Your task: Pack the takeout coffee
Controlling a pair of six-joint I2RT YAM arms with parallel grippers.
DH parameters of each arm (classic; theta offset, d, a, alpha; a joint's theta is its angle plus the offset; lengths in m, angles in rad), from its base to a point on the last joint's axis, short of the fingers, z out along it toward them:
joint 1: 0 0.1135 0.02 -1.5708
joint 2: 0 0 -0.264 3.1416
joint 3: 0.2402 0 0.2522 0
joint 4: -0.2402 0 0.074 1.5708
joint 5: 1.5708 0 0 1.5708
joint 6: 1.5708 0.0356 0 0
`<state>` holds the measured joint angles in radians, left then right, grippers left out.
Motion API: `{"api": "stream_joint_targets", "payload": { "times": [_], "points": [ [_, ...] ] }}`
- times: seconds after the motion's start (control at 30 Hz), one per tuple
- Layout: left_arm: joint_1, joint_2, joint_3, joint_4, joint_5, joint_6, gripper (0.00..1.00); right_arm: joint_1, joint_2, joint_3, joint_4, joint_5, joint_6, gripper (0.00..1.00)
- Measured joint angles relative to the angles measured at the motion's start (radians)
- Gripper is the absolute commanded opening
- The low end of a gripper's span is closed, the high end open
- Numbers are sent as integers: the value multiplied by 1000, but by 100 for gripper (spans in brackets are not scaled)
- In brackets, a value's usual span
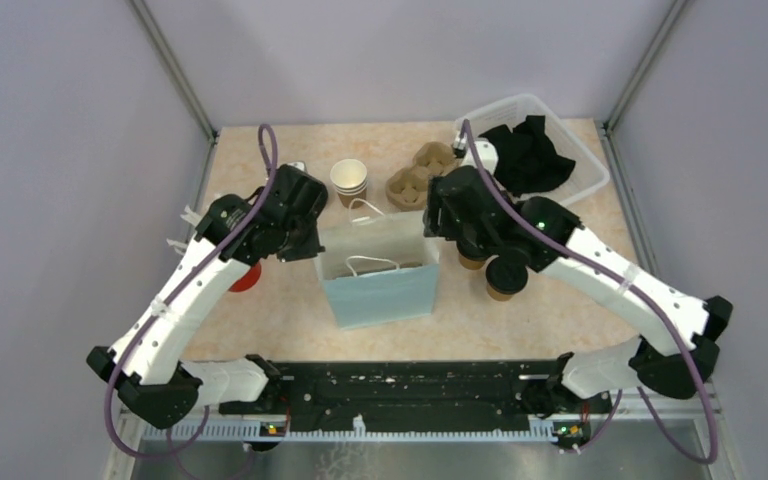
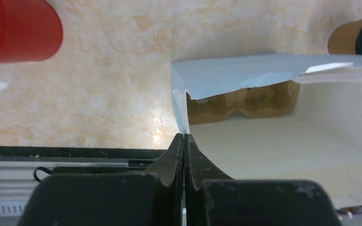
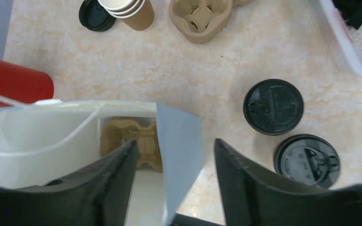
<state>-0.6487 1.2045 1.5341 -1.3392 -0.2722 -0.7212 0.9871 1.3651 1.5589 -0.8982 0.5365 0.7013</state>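
Two kraft cups of takeout coffee with black lids [image 3: 273, 106] [image 3: 307, 160] stand on the table to the right of a light blue paper bag [image 1: 380, 290]. In the top view one cup [image 1: 507, 273] shows, the other [image 1: 472, 261] mostly under the right arm. My left gripper [image 2: 184, 137] is shut on the bag's left top edge [image 2: 181, 106]. My right gripper [image 3: 175, 142] is open, its fingers either side of the bag's right wall [image 3: 181, 136] without pinching it. A brown cardboard carrier [image 3: 136, 134] lies in the bottom of the bag.
A red cup [image 1: 245, 278] stands left of the bag, under the left arm. Behind the bag are a stack of open paper cups [image 1: 349, 180], loose black lids [image 3: 94, 16] and spare carriers [image 1: 422, 172]. A clear bin with black cloth [image 1: 580, 170] sits back right.
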Motion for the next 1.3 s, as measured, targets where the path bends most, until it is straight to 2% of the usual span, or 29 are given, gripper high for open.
{"api": "stream_joint_targets", "payload": {
  "times": [0.1, 0.17, 0.23, 0.3, 0.4, 0.67, 1.3],
  "points": [
    [0, 25, 19, 6, -46, 37, 0, -38, -79, 1, -44, -29, -64, 80],
    [0, 31, 21, 10, -67, 60, 1, -122, -145, 0, -73, -72, -117, 92],
    [0, 31, 21, 11, -78, 80, 2, -217, -201, -9, -83, -106, -163, 98],
    [0, 31, 22, 11, -86, 97, 2, -312, -240, -34, -94, -165, -224, 99],
    [0, 30, 22, 11, -93, 115, 2, -380, -229, -56, -121, -247, -294, 99],
    [0, 26, 22, 3, -124, 134, 1, -407, 22, -163, -121, -436, -421, 99],
    [0, 2, 22, 2, -134, 136, 0, -439, 152, -231, -25, -422, -508, 98]
  ]
}}
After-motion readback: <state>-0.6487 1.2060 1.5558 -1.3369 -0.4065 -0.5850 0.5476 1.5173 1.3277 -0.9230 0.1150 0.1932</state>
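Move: The farther of the two lidded coffees is about 6 cm ahead of my right hand, 10 cm to its right and 23 cm below. The near coffee stands some 6 cm to the right of that coffee and 8 cm closer in; the paper bag's middle is about 10 cm left of my right hand, 3 cm back and 17 cm down. My left hand already pinches the bag's left rim, the bag's middle some 12 cm right, level fore and aft and 14 cm below; the far coffee is some 32 cm right, 9 cm ahead and 20 cm below it. I open my right fingers the rest of the way, clearing the bag's right rim, swing about 12 cm right with a slight rise, then drop some 18 cm over the far coffee, easing a little forward and tipping my fingers about 25 degrees steeper, wide open and still short of the lid. My left hand keeps its pinch and draws the bag's rim a few centimetres left and slightly forward. ##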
